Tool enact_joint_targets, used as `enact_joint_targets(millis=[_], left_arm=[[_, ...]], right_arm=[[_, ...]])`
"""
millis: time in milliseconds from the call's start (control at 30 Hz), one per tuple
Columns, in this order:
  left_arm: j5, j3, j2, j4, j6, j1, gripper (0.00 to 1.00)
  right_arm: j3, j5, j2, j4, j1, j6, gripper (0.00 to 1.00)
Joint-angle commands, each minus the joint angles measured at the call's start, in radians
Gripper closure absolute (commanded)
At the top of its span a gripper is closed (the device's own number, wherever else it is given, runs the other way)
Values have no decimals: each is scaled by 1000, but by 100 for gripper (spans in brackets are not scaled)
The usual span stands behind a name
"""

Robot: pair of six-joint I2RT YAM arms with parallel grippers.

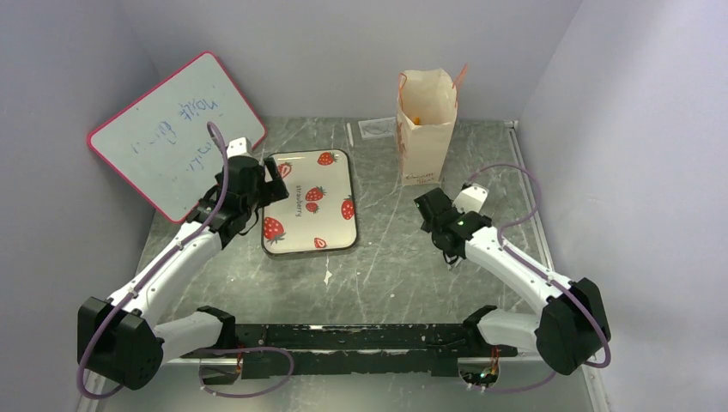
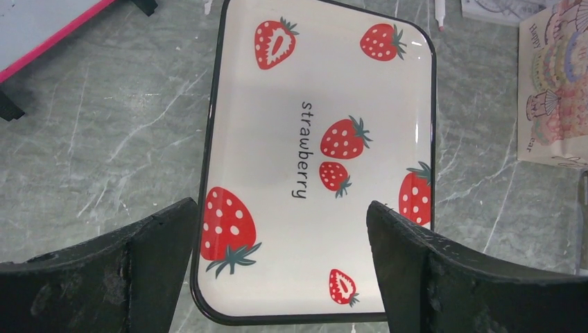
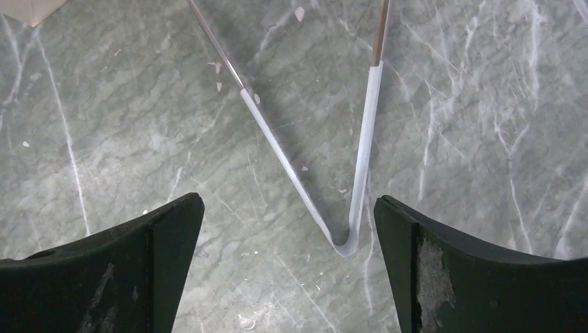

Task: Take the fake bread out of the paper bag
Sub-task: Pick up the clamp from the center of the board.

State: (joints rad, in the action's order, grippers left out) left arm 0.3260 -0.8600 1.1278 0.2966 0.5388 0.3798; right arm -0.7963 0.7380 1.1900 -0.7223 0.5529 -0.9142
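Note:
The paper bag [image 1: 425, 129] stands upright at the back of the table with its mouth open and its orange cord handles up. The fake bread is almost wholly hidden inside; only a small orange bit [image 1: 417, 118] shows through the mouth. My right gripper [image 1: 429, 215] hovers open just in front of the bag, and its wrist view shows a thin white V-shaped strip on the table between the fingers [image 3: 288, 229]. My left gripper [image 1: 276, 178] is open over the left edge of the strawberry-print tray [image 2: 319, 159], holding nothing [image 2: 281, 232]. The bag's printed side [image 2: 555, 90] shows at the right of that view.
A pink-framed whiteboard [image 1: 176, 133] leans against the left wall. The tray [image 1: 309, 202] lies left of centre with nothing on it. A flat clear packet [image 1: 375, 129] lies beside the bag. A thin white V-shaped strip [image 3: 347, 236] lies on the table under the right gripper.

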Motion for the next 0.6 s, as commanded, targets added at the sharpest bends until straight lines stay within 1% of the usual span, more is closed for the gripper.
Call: enact_joint_targets(millis=[0,133,200,400,567], left_arm=[[-6,15,-8,26,5,2,5],[-20,25,7,47,22,2,5],[-25,35,12,47,33,-1,5],[-59,52,19,24,59,-10,5],[-68,48,32,13,58,-12,5]], right_arm=[[37,11,-9,-34,6,-40,0],[64,3,9,-2,-8,-23,0],[54,5,49,-5,-18,-24,0],[21,-33,170,-22,-99,-23,0],[44,-54,150,-17,-131,-44,0]])
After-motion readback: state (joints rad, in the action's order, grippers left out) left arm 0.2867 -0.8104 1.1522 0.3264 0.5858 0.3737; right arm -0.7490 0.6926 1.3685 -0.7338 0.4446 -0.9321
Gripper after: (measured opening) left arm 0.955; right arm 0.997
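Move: The clamp lies on the table below the right hand: its middle is about 3 cm ahead, 4 cm to the right and 9 cm down, with its bent end some 5 cm back and 2 cm right. The paper bag stands farther out, roughly 24 cm ahead and 4 cm left of that hand. From the left hand the clamp is about 43 cm to the right, 5 cm back and 17 cm below. Down towards the clamp goes the right hand, dropping about 6 cm while easing some 3 cm right and 2 cm back, its wide-open fingers tipping down by some 13 degrees and turning a little clockwise. It is still clear of the clamp. Above the tray the left hand also sinks 3 to 4 cm, drawing slightly back, open and empty. ##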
